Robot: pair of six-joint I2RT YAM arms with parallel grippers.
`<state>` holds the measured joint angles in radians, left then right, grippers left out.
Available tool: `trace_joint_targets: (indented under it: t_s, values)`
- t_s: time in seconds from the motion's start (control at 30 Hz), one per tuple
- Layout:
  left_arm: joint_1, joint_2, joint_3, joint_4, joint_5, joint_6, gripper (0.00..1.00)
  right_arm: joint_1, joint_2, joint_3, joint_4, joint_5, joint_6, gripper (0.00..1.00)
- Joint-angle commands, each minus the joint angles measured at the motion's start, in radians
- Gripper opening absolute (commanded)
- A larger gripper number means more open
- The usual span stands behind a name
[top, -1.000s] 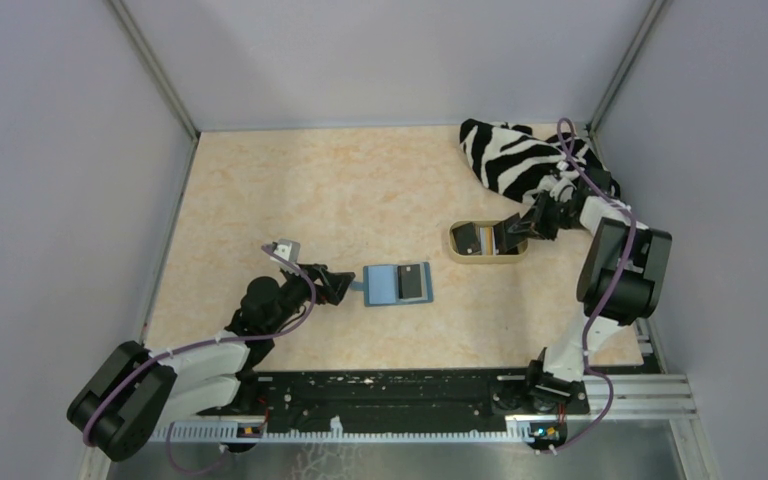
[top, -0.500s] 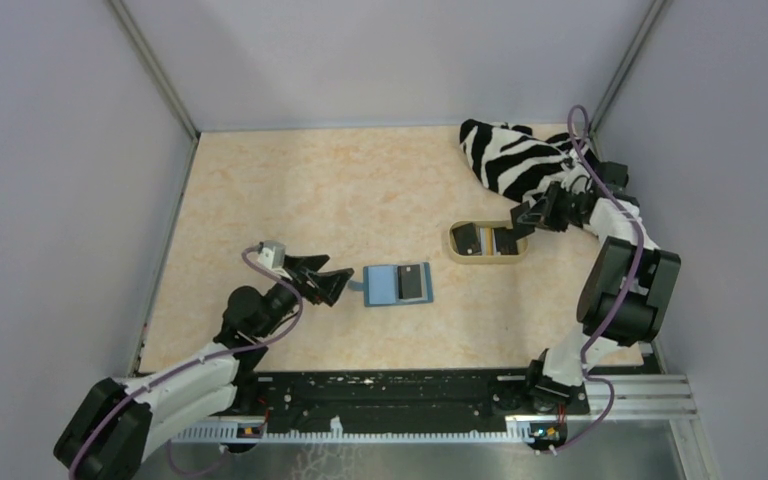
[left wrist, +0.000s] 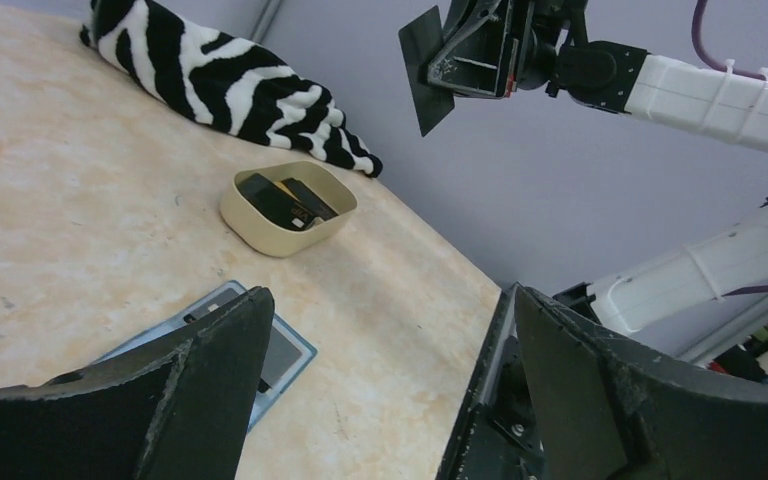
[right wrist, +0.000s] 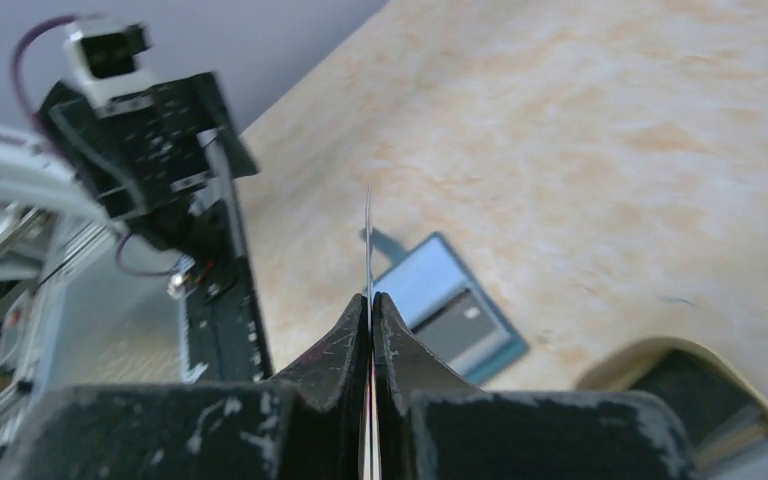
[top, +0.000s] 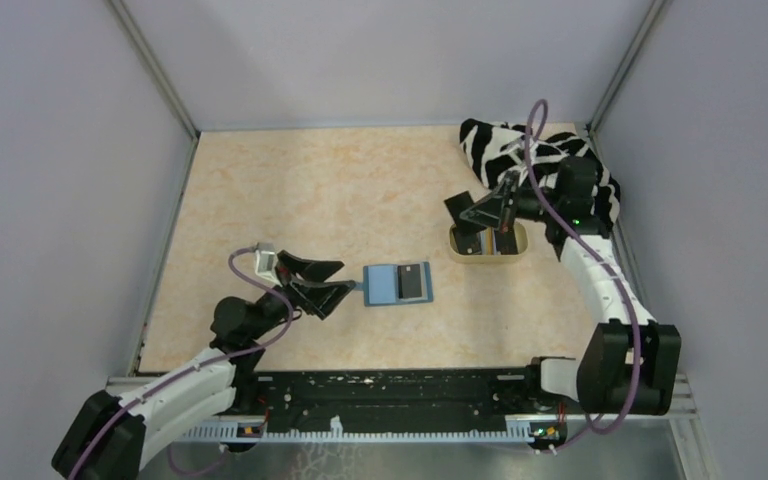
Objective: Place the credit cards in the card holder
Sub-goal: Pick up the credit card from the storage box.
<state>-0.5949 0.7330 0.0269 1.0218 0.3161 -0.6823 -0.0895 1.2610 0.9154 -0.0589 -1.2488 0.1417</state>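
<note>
The teal card holder [top: 385, 285] lies open on the table with a black card [top: 415, 282] on its right half. Just left of it hovers my left gripper [top: 332, 286], open and empty; in its wrist view the holder [left wrist: 285, 352] shows beside the left finger. My right gripper [top: 490, 210] is shut on a black credit card [top: 460, 213] and holds it in the air above the tan tray [top: 460, 253]. That card [right wrist: 368, 235] appears edge-on between the shut fingers, with the holder [right wrist: 440, 300] beyond. More credit cards [left wrist: 282, 200], black and orange-gold, lie in the tray.
A zebra-striped cloth [top: 515, 150] is heaped at the back right corner, just behind the tray. Grey walls with metal posts enclose the table on three sides. The black base rail [top: 390, 395] runs along the near edge.
My right gripper has risen from the tray with a black card pinched in it and swung left. The left arm drew back a little, its gripper still open.
</note>
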Motion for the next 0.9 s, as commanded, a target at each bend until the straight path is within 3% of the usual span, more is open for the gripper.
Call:
trace_joint_targets:
  t_s: [0.0,0.17,0.27,0.57,0.87]
  values:
    - [-0.005,0.097,0.025,0.153,0.081,-0.079,0.94,0.147,-0.008,-0.068,0.212,-0.101,0.125,0.0]
    - [-0.097,0.266,0.052,0.282,-0.009,-0.054,0.84,0.221,0.012,-0.201,0.57,-0.015,0.436,0.0]
    - [-0.166,0.368,0.086,0.338,-0.091,-0.037,0.82,0.242,0.008,-0.256,0.689,0.044,0.565,0.0]
    - [-0.227,0.681,0.244,0.463,-0.169,-0.19,0.73,0.304,0.028,-0.314,0.803,0.212,0.803,0.0]
    - [-0.233,0.864,0.376,0.511,-0.131,-0.323,0.62,0.364,0.035,-0.32,0.804,0.244,0.777,0.0]
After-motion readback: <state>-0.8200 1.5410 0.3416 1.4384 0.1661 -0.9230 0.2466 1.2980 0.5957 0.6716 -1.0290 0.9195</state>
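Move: The credit card already pinched in the right hand lies about 23 cm to the right of the empty left hand, 11 cm ahead and 3 cm above it; the card holder is 8 cm ahead, 11 cm right and some 19 cm below that hand. From the right hand, the card holder lies about 15 cm left, 3 cm back and 22 cm below, and the storage box about 7 cm ahead, 5 cm right and 20 cm down. The card is carried on in the right hand's shut fingers, roughly 10 cm left towards the card holder, with a quick pull back and slight sinking early on, then a slower drift left while the wrist rolls about 20 degrees. The left hand comes to meet it, 11 cm to its right and, later, about 4 cm forward, its fingers narrowing to about two thirds open, still short of the card. ##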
